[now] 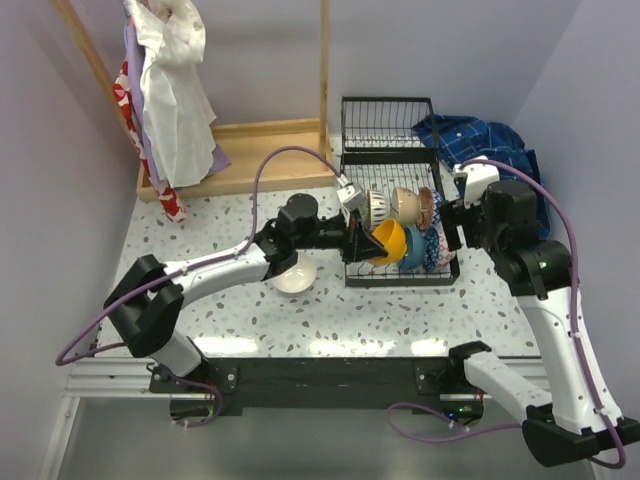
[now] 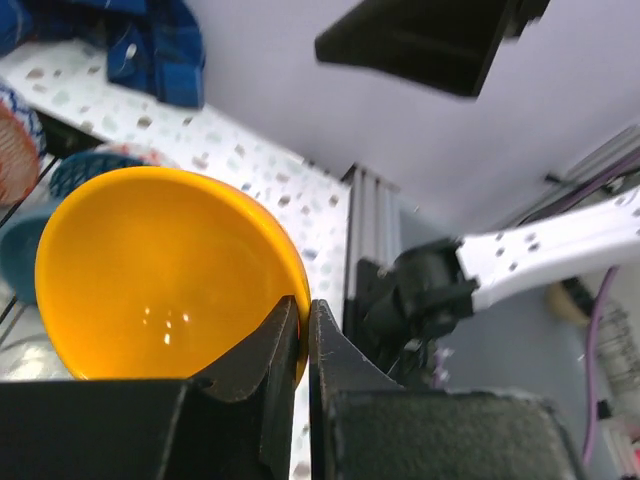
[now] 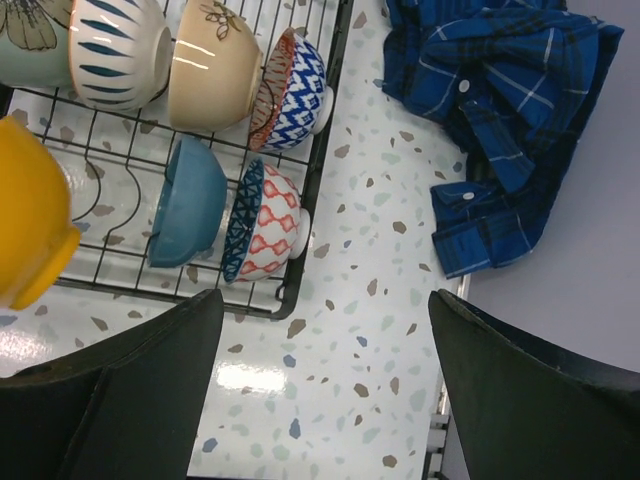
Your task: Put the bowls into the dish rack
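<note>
My left gripper is shut on the rim of a yellow bowl, holding it tilted over the front left part of the black wire dish rack. The top view shows that bowl next to the bowls standing in the rack. In the rack stand a striped bowl, a beige bowl, a blue-and-white patterned bowl, a teal bowl and a red-orange patterned bowl. A pale bowl sits on the table left of the rack. My right gripper hangs open and holds nothing, above the table just right of the rack.
A blue plaid shirt lies crumpled behind and right of the rack. A wooden clothes stand with hanging cloths stands at the back left. The rack's hinged end panel stands up at the far end.
</note>
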{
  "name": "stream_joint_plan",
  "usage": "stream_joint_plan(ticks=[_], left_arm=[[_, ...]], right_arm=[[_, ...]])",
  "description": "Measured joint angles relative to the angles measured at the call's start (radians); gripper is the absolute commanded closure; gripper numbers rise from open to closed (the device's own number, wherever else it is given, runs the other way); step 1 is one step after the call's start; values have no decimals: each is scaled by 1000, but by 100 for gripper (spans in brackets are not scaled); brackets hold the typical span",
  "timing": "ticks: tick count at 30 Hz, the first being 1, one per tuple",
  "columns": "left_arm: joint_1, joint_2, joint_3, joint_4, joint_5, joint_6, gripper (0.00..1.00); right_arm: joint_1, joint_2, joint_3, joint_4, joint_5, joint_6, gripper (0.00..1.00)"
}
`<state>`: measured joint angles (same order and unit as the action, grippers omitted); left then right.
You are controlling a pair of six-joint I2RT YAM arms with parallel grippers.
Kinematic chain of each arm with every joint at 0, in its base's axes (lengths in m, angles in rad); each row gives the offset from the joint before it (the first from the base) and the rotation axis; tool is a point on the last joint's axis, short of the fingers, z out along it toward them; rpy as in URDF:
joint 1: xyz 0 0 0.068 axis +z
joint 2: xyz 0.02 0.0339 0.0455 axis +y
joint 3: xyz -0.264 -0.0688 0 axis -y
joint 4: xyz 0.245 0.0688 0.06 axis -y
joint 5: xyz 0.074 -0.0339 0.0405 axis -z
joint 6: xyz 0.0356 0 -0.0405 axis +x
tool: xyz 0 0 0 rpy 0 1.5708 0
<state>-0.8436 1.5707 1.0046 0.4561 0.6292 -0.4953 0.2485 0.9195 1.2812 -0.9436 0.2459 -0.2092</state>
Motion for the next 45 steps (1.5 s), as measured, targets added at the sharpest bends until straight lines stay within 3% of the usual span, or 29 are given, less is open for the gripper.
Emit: stream_joint_plan(ticks=[2, 7, 13, 22, 35, 45], left_arm=[[2, 48, -2, 153, 0, -122, 100], [32, 175, 0, 356, -28, -379, 100], [64, 307, 3, 417, -109, -629, 100], [37, 364, 3, 462, -214, -897, 100], [9, 449, -3, 450, -305, -1082, 100], [34, 510, -11, 563, -301, -1118, 100]], right_arm=[[-9, 19, 12, -2, 1, -8, 13], [-42, 64, 27, -3, 3, -23, 14], [-68, 102, 28, -4, 3, -37, 15], [-86, 134, 28, -10, 3, -47, 16], [-87, 161, 28, -15, -3, -47, 16], [-87, 191, 28, -14, -6, -47, 16]])
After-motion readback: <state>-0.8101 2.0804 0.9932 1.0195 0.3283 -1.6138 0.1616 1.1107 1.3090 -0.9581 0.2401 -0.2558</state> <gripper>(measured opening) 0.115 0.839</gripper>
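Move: The left gripper holds the yellow bowl by its rim. The free slot for it, just left of the blue bowl in the rack's near row, lies about 9 cm ahead, 7 cm to the right and 15 cm below. The blue bowl is 4 cm right of that slot; the beige bowl stands 10 cm beyond the slot, and the striped bowl the same distance beyond but 5 cm farther left. From the right hand the slot is some 12 cm left, 4 cm ahead and 21 cm below. Keep the left fingers pinched on the yellow bowl's rim and carry it forward about 9 cm and down nearly 10 cm, drifting a little right, into the gap beside the blue bowl. Roll the wrist about 60 degrees on the way, top side tipping forward, with the fingers still pointing mostly right. Let the open right gripper ease down and forward a few centimetres, holding nothing. ##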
